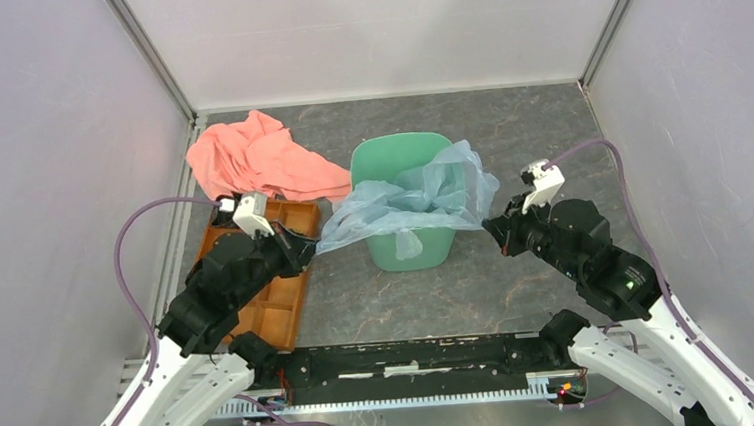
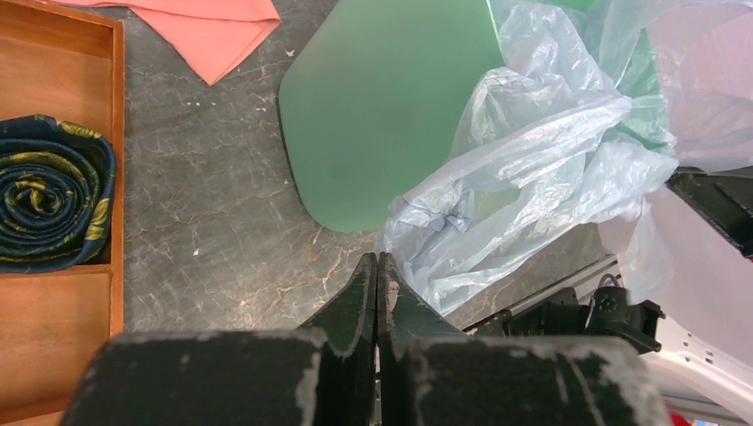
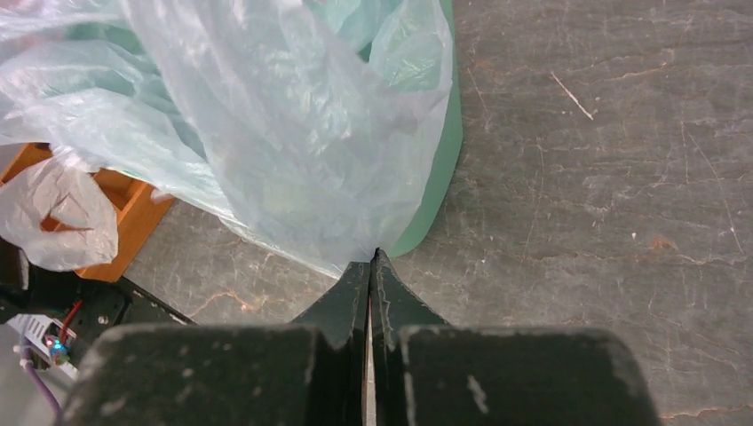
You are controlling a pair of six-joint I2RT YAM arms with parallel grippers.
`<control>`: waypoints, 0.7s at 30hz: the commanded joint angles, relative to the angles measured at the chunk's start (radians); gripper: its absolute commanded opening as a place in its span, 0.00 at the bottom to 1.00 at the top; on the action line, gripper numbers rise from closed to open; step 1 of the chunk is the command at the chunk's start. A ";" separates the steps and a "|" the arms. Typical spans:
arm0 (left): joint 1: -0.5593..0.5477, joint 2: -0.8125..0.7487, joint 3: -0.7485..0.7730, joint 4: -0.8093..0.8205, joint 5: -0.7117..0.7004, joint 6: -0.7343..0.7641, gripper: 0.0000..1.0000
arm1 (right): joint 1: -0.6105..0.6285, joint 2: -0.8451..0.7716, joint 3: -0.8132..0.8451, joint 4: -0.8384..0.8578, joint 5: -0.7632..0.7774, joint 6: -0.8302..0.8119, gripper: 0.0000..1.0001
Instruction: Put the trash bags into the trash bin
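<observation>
The mint-green trash bin [image 1: 434,251] stands upright in the middle of the table. A pale blue translucent trash bag [image 1: 412,195] lies crumpled over its mouth and spills down its front and left side. My left gripper [image 1: 311,248] is shut at the bag's stretched left corner. In the left wrist view the film [image 2: 542,160] runs down to the closed gripper [image 2: 379,257] beside the bin's wall [image 2: 382,106]. My right gripper [image 1: 495,227] is shut on the bag's right edge. There the plastic [image 3: 293,124] narrows to a point at the closed right gripper [image 3: 374,256], to the right of the bin [image 3: 441,177].
A salmon-pink cloth [image 1: 254,156] lies at the back left. An orange compartment tray [image 1: 282,315] sits under my left arm, with a rolled dark patterned cloth [image 2: 49,191] in one compartment. Enclosure walls stand on three sides.
</observation>
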 commanded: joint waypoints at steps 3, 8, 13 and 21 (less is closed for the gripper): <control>-0.001 -0.052 -0.053 -0.057 -0.036 -0.072 0.02 | 0.001 0.010 -0.079 0.002 -0.004 -0.036 0.00; -0.001 -0.030 -0.133 -0.001 -0.031 -0.120 0.02 | 0.000 0.009 -0.164 0.082 0.009 -0.048 0.04; 0.000 0.118 -0.110 0.114 -0.031 -0.102 0.03 | 0.001 0.047 -0.233 0.276 0.032 -0.101 0.13; -0.001 0.136 0.037 -0.088 -0.168 0.081 0.40 | 0.001 0.064 -0.128 0.080 0.135 -0.231 0.37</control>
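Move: Sagging between both hands, the bag is already pinched at two corners of its mouth, in front of the trash bin. The bin's middle lies about 10 cm ahead of the left hand, 18 cm to its right and some 13 cm lower; from the right hand it is about 10 cm ahead, 14 cm left and 15 cm lower. The wooden tray stands roughly 12 cm left of the left hand and level with it, the pink cloth about 21 cm ahead and 10 cm left, both on the table. Lowering the bag's stretched near edge down the bin's near side, both hands sink about 8 cm together, then ease 2 to 3 cm forward towards the bin while their fingers spread to about a third open. The left hand rises again slightly at the end and has tipped some 10 degrees downward; the right rolls about as much, its left side dropping. ##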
